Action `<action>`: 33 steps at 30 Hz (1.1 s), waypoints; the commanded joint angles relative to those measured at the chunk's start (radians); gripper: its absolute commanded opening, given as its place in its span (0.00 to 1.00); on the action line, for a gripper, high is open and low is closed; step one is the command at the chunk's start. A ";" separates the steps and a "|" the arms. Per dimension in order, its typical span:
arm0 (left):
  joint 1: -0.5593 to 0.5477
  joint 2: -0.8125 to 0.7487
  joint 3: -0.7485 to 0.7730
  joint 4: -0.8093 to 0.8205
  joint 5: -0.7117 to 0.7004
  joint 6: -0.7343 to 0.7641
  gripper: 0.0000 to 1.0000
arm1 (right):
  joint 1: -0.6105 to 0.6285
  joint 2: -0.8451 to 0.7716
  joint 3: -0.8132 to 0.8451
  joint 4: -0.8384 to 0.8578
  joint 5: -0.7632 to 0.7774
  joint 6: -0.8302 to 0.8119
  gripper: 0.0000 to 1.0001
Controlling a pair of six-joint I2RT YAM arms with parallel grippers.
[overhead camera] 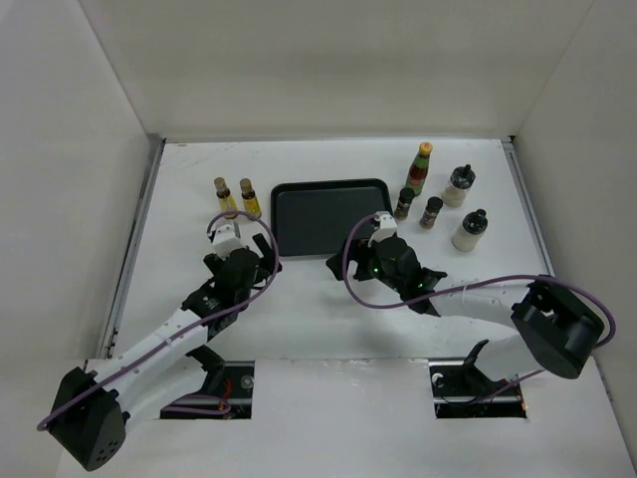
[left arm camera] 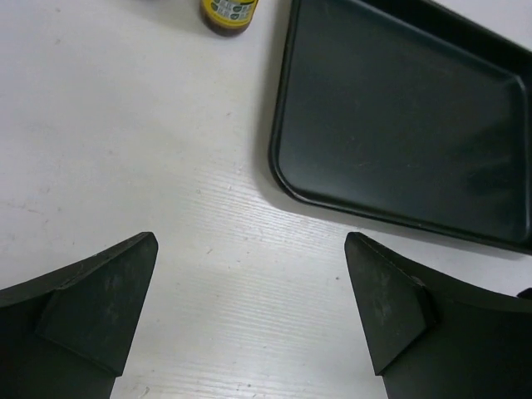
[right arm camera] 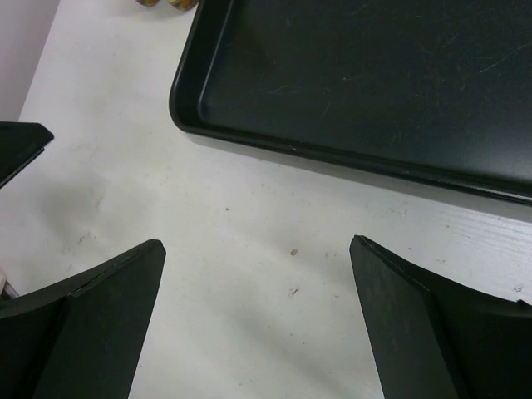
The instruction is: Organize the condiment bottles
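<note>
Two yellow-amber bottles [overhead camera: 221,194] [overhead camera: 248,196] stand left of the black tray [overhead camera: 328,214]. A taller red bottle with a green label [overhead camera: 421,167], two dark jars [overhead camera: 404,202] [overhead camera: 432,212] and two whitish black-capped bottles [overhead camera: 459,185] [overhead camera: 470,230] stand right of the tray. My left gripper [overhead camera: 249,261] is open and empty over bare table [left arm camera: 251,241]; one yellow bottle [left arm camera: 229,12] is ahead of it. My right gripper [overhead camera: 343,261] is open and empty [right arm camera: 256,245] just near of the tray's front edge.
The tray holds nothing and also shows in the left wrist view [left arm camera: 399,125]. A dark finger of the left gripper [right arm camera: 21,145] shows at the left edge of the right wrist view. White walls enclose the table on three sides.
</note>
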 commanded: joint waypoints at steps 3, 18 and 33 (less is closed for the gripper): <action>0.017 0.023 0.088 0.013 -0.022 0.047 1.00 | 0.013 -0.022 0.006 0.060 0.030 -0.017 1.00; 0.011 0.117 0.287 0.133 -0.183 0.275 1.00 | 0.070 -0.029 -0.010 0.110 0.104 -0.063 1.00; 0.170 0.284 0.364 0.318 0.007 0.386 0.42 | 0.219 -0.079 -0.033 0.163 0.233 -0.146 0.17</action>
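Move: The yellow-labelled bottle nearer the tray stands about 17 cm ahead of the left hand, only 1 cm to its left, its middle some 7 cm lower. Its twin stands about 6 cm farther left at the same reach. The empty black tray's middle is some 16 cm ahead and 19 cm right of the left hand. From the right hand, that nearer bottle lies about 16 cm ahead and 24 cm left. Raise the left gripper about 12 cm while reaching some 9 cm forward, so it ends high and short of the yellow bottles; tip its fingers up about 15 degrees, roll its left side up a little, and half-close the fingers on nothing at the end. Meanwhile ease the right gripper back and left about 5 cm from the tray, rising slightly, and bring its fingers most of the way shut, also empty. ##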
